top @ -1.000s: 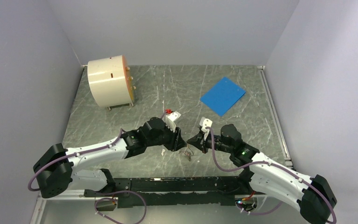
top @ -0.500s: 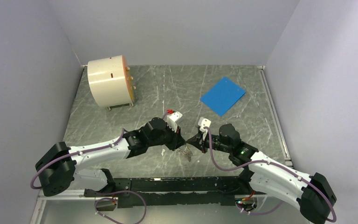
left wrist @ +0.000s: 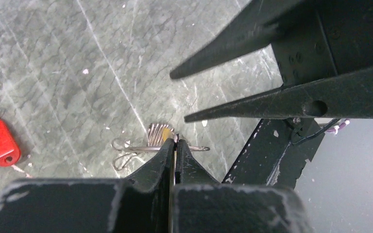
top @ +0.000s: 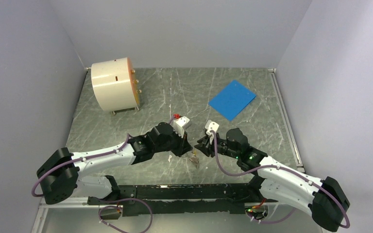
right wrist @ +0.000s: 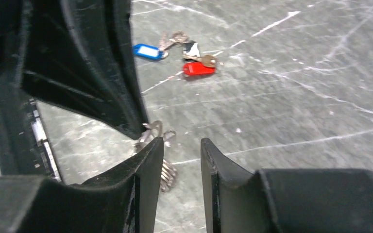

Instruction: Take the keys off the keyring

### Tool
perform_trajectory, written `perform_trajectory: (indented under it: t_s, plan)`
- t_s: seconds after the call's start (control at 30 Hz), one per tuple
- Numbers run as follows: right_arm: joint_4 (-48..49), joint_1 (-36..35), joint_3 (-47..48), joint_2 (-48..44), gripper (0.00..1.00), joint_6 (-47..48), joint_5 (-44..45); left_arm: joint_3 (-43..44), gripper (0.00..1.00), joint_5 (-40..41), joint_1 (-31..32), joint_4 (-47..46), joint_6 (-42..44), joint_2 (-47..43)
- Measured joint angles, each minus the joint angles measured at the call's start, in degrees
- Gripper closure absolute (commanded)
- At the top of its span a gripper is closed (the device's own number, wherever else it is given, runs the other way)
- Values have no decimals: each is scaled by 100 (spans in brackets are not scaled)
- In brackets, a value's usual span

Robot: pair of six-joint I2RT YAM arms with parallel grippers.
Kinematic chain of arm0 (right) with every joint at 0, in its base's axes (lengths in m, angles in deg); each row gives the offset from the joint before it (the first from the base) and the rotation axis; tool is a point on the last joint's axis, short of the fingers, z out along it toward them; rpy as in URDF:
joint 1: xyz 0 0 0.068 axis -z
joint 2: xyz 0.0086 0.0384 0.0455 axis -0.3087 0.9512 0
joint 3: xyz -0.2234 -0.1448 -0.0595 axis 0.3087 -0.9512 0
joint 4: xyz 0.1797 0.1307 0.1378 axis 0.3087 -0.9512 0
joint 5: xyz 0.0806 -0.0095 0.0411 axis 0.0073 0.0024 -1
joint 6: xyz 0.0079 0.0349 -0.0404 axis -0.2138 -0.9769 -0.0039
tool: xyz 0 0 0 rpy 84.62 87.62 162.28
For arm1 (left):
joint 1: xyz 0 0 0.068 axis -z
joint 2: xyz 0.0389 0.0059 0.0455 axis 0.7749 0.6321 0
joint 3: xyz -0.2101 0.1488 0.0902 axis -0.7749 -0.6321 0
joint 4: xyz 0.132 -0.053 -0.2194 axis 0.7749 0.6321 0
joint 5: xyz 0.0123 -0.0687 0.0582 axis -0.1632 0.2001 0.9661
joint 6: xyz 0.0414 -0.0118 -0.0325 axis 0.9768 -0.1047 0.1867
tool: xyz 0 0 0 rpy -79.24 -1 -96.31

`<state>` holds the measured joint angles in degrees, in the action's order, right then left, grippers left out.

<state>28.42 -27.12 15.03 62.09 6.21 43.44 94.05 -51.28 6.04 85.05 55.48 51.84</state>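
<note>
The keyring (left wrist: 141,148), a thin silvery wire with small loops, hangs just above the table near the front edge. My left gripper (left wrist: 176,142) is shut on its wire. A ribbed metal piece (left wrist: 156,132) with a bit of orange-yellow behind it sits on the ring. My right gripper (right wrist: 182,143) stands open right beside the ring (right wrist: 151,131), its fingers empty. A red-tagged key (right wrist: 198,69) and a blue tag (right wrist: 148,51) lie loose on the table farther back; the red tag (left wrist: 2,144) also shows at the left. From above, both grippers meet over the ring (top: 193,159).
A cream drum (top: 114,85) stands at the back left. A blue sheet (top: 232,99) lies at the back right. A black rail (top: 175,191) runs along the table's near edge, just in front of the ring.
My left gripper has closed onto the keyring. My right gripper, shut before, has opened and drawn back a little from the ring.
</note>
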Motion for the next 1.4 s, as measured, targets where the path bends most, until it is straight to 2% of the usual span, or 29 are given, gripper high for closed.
perform_trajectory:
  t_s: [0.23, 0.43, 0.73, 1.03, 1.23, 1.4]
  plan:
    - [-63, 4, 50, 131, 57, -133, 837, 116, 97, 140, -46, 354, -138, 4]
    - [33, 0, 33, 15, 55, -501, 654, 155, 97, 168, -125, 374, -247, 4]
    - [1038, 0, -732, -39, 55, -1231, 238, 155, 97, 249, -127, 304, -332, -31]
    - [1333, 35, -1058, -90, 53, -1399, 284, 151, 97, 243, -149, 302, -304, -157]
    - [1419, 96, -1084, 68, 47, -1327, 251, 59, 97, 68, -251, 297, -243, -369]
    - [1512, 98, -1080, 560, 36, -1150, -131, 26, 97, -162, -352, 275, -240, -479]
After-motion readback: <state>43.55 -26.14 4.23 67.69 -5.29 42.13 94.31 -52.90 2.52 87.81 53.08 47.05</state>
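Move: My left hand holds the keyring pinched at its tips. Its yellow tag hangs about 4 cm back, 1 cm left and 3 cm below my half-open right hand, or some 3 cm back, 1 cm right and 3 cm below my left. From the right hand, the ring's coil is about 6 cm back, 1 cm left and 4 cm lower. On the table, some 12 cm lower, the loose red tag is 1 cm ahead and 10 cm left, the blue tag 3 cm back and 18 cm left. My right hand first slips about 2 cm forward and a little right, turning clockwise, then comes back some 3 cm and sinks about 5 cm beside the hanging keyring, rolling about 10 degrees and spreading its fingers wider. My left keeps its pinch and, after easing forward, raises the ring some 2 cm while shifting slightly left. ##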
